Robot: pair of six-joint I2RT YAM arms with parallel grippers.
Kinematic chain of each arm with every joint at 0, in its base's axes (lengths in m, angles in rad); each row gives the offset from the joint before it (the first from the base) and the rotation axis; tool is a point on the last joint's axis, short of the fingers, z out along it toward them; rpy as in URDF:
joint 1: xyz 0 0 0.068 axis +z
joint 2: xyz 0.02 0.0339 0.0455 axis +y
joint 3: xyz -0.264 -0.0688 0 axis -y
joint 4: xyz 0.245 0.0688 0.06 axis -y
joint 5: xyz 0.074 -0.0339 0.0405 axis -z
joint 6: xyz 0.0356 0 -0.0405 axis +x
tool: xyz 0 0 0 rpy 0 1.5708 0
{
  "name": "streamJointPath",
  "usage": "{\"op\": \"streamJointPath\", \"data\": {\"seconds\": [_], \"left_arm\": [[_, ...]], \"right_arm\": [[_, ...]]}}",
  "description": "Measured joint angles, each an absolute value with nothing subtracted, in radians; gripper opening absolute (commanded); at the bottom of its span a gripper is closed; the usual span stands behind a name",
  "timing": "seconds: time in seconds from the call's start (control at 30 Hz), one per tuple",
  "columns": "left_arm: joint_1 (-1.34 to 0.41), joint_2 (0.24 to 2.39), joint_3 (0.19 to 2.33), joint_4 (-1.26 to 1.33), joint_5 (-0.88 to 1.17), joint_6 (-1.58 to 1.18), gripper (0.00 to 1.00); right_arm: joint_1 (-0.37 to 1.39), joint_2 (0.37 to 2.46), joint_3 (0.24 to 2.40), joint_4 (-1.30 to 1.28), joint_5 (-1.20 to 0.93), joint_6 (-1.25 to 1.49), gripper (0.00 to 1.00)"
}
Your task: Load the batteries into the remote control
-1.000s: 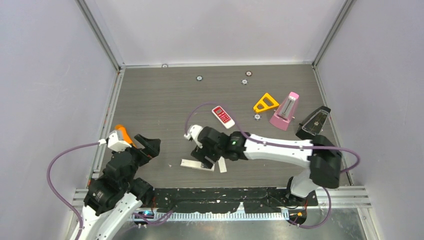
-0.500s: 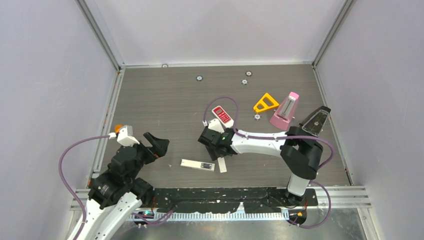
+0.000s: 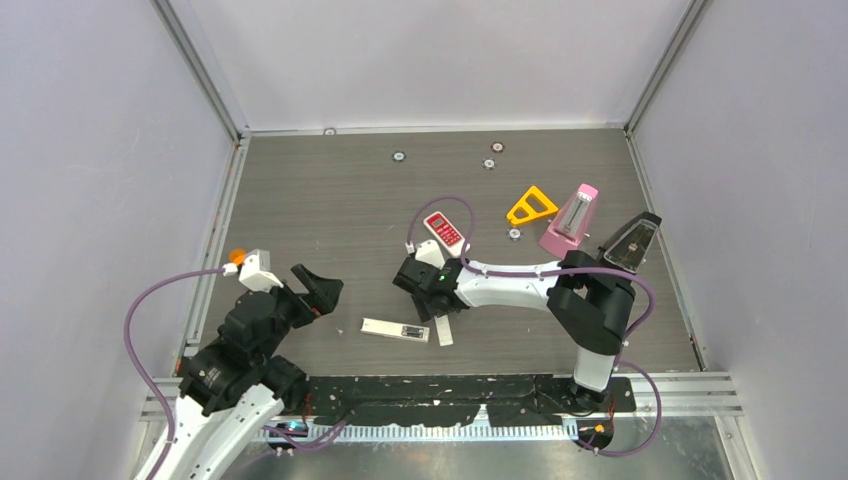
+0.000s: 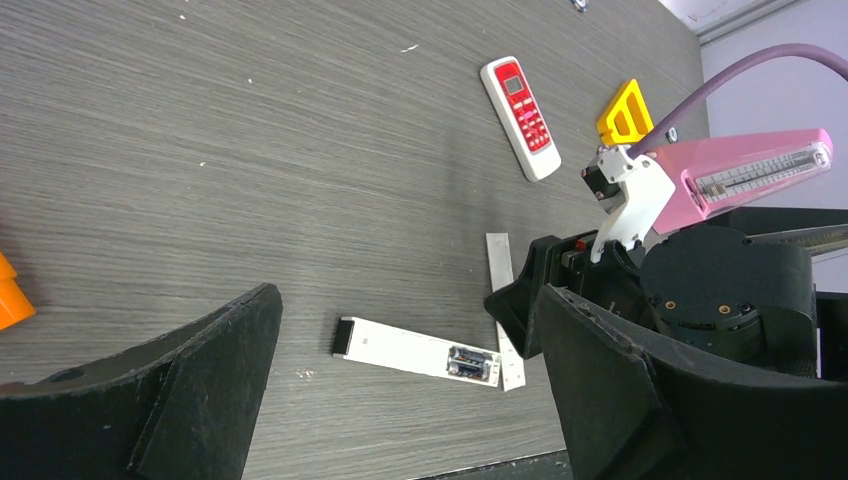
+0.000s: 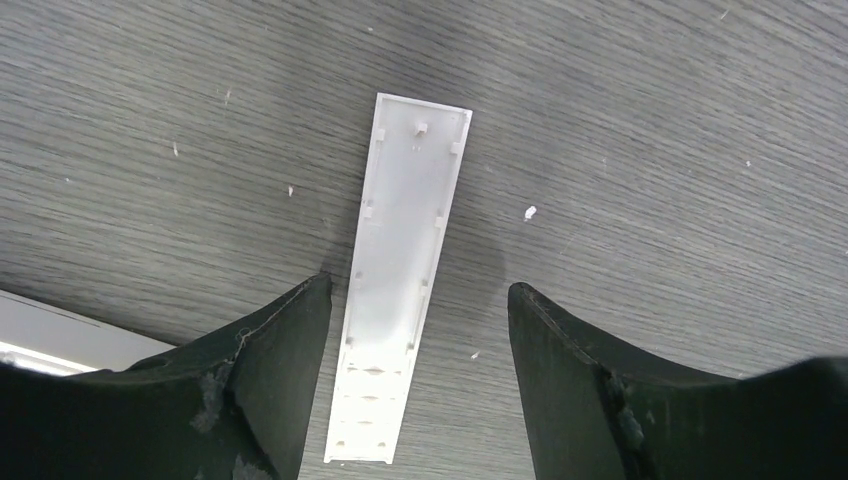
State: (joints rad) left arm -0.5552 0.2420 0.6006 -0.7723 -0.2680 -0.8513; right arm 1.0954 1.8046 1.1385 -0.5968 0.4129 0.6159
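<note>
The white remote point(image 3: 392, 329) lies face down near the front of the table, with its battery bay open. In the left wrist view the remote point(image 4: 400, 347) holds two dark batteries point(image 4: 472, 364) in the bay at its right end. No orange-red batteries are in view. The white battery cover point(image 3: 444, 331) lies loose just right of the remote. My right gripper point(image 5: 417, 290) is open and empty, with its jaws either side of the cover point(image 5: 400, 270), low over it. My left gripper point(image 4: 408, 300) is open and empty, left of the remote and apart from it.
A red-and-white remote point(image 3: 445, 232), a yellow triangle point(image 3: 530, 206), a pink metronome point(image 3: 570, 222) and a dark metronome point(image 3: 628, 245) stand behind and to the right. An orange stick point(image 3: 237, 257) peeks out behind the left wrist. Small metal discs point(image 3: 398, 156) lie at the back.
My right gripper has come down to the cover and turned. My left gripper has moved right, toward the remote.
</note>
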Motion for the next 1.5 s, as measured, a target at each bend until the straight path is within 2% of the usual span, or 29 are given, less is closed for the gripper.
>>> {"op": "streamJointPath", "data": {"seconds": [0.63, 0.9, 1.07, 1.13, 1.33, 1.5], "left_arm": [[-0.555, 0.242, 0.585, -0.756, -0.257, -0.851, 1.00], [-0.555, 0.242, 0.583, -0.751, -0.246, -0.852, 1.00], [-0.555, 0.242, 0.581, -0.751, -0.241, -0.852, 1.00], [-0.555, 0.242, 0.581, -0.749, -0.236, -0.851, 1.00], [-0.555, 0.244, 0.554, -0.687, -0.162, -0.809, 1.00], [-0.555, 0.302, 0.494, -0.566, -0.010, -0.752, 0.99]], "right_arm": [[1.077, 1.802, 1.111, -0.535, 0.382, 0.706, 0.55], [1.045, 1.773, 1.061, -0.471, 0.339, 0.725, 0.45], [1.035, 1.771, 1.053, -0.457, 0.337, 0.723, 0.29], [1.031, 1.767, 1.048, -0.449, 0.334, 0.722, 0.26], [1.028, 1.760, 1.040, -0.440, 0.333, 0.720, 0.24], [1.026, 1.746, 1.029, -0.434, 0.334, 0.716, 0.28]]}}
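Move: The right hand is just above the battery cover, whose middle lies about 1 cm to its left, level fore and aft, and 2 cm below. The slim remote, batteries in its open bay, has its middle some 10 cm left and 3 cm back of that hand; the red-buttoned remote is about 17 cm straight ahead. From the left hand, the cover lies roughly 19 cm right, 3 cm ahead and 18 cm below. The right hand eases about 1 cm forward along the battery cover and sinks slightly while the wrist rolls its left side up some 10 degrees with a slight clockwise turn, then its half-open fingers close across the strip and stop on its two long edges, pinching it near the middle. The left hand, empty and wide open, hardly drifts until near the end, when it sweeps about 5 cm right towards the slim remote and the cover, dipping a little and swinging some 15 degrees clockwise. ##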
